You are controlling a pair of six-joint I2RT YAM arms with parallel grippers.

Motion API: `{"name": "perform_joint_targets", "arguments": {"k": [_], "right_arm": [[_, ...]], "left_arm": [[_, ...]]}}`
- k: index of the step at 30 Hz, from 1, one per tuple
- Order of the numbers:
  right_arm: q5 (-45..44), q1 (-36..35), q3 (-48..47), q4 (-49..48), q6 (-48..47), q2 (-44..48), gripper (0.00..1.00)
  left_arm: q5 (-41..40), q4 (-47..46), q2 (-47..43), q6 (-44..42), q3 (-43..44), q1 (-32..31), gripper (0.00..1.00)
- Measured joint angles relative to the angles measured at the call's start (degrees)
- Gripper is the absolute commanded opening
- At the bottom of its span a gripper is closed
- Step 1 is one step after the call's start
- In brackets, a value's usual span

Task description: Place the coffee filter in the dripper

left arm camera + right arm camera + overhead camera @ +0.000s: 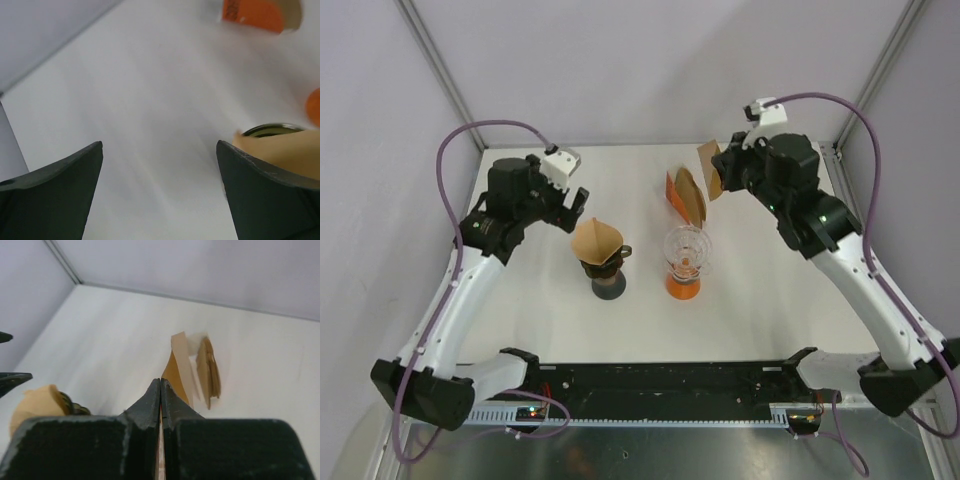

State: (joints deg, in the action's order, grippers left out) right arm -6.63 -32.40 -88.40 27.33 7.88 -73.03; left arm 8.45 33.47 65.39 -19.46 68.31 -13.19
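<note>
A clear glass dripper (686, 247) stands on an orange base mid-table. A dark dripper (608, 279) to its left holds a brown paper filter (595, 239). My right gripper (718, 180) is shut on another brown coffee filter (708, 163), held in the air behind and right of the glass dripper. In the right wrist view the jaws (160, 382) are pressed together with a thin paper edge (160, 460) between them. My left gripper (570, 208) is open and empty, up and left of the dark dripper; its fingers (65, 190) stand wide apart.
An orange filter box (678, 194) with several brown filters (208, 371) stands behind the glass dripper, just left of my right gripper. The enclosure's frame posts and walls rise at the table's back corners. The filter in the dark dripper shows at the right of the left wrist view (287, 146).
</note>
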Motion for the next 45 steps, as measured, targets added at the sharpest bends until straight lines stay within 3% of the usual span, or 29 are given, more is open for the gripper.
{"name": "perform_joint_targets", "arguments": {"k": [8,11,18,23,29,37,42,45], "right_arm": [[1.8,-0.5,7.9,-11.9,11.4,7.4,0.00],[1.9,-2.1,8.9,-15.3,15.3,7.4,0.00],[-0.3,-7.1,9.7,-19.2,19.6,7.4,0.00],[-2.6,-9.7,10.0,-20.1,20.5,7.4,0.00],[-4.4,-11.4,10.4,-20.6,21.0,7.4,0.00],[-5.4,-12.0,10.4,-20.8,21.0,7.4,0.00],[-5.8,-12.1,10.4,-20.8,21.0,7.4,0.00],[-5.8,-12.2,10.5,-21.0,21.0,7.4,0.00]], "left_arm": [[6.4,2.8,-0.2,3.1,18.6,-8.6,0.98],[6.2,2.2,2.1,4.6,25.7,-15.0,0.98],[-7.9,1.4,11.1,2.1,31.6,-34.8,0.98],[-16.9,0.6,15.4,-1.7,30.3,-42.3,0.94],[-23.8,-4.1,15.6,-5.0,28.9,-44.5,0.77],[-26.5,-8.3,15.2,-7.5,25.9,-44.5,0.74],[-26.9,-8.6,15.0,-8.1,25.2,-44.6,0.66],[-27.8,-9.0,14.8,-8.3,25.2,-44.6,0.55]]}}
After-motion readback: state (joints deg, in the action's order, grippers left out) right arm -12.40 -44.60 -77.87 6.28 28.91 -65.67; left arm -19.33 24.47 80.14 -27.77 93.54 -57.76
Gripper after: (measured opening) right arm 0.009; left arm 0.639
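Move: The coffee filter in the right hand's shut fingers reaches about 3 cm ahead and 2 cm left of the fingertips; from the left hand it is some 29 cm right, 3 cm ahead and 12 cm higher. From the right hand, the glass dripper on its orange carafe stands about 9 cm back, 6 cm left and 27 cm below; the filter packet is roughly 12 cm ahead, 4 cm left and 31 cm below. The filter stays pinched in the right hand, which eases back, left and up about 5 cm each way and rolls its left side up some 30 degrees, then holds still. The left hand swings right towards the filter, rising high and then sinking partway, backing slightly, tipping its fingers up and turning clockwise; beside the filter's free side it begins to close its wide-open fingers. Contact can't be seen. ##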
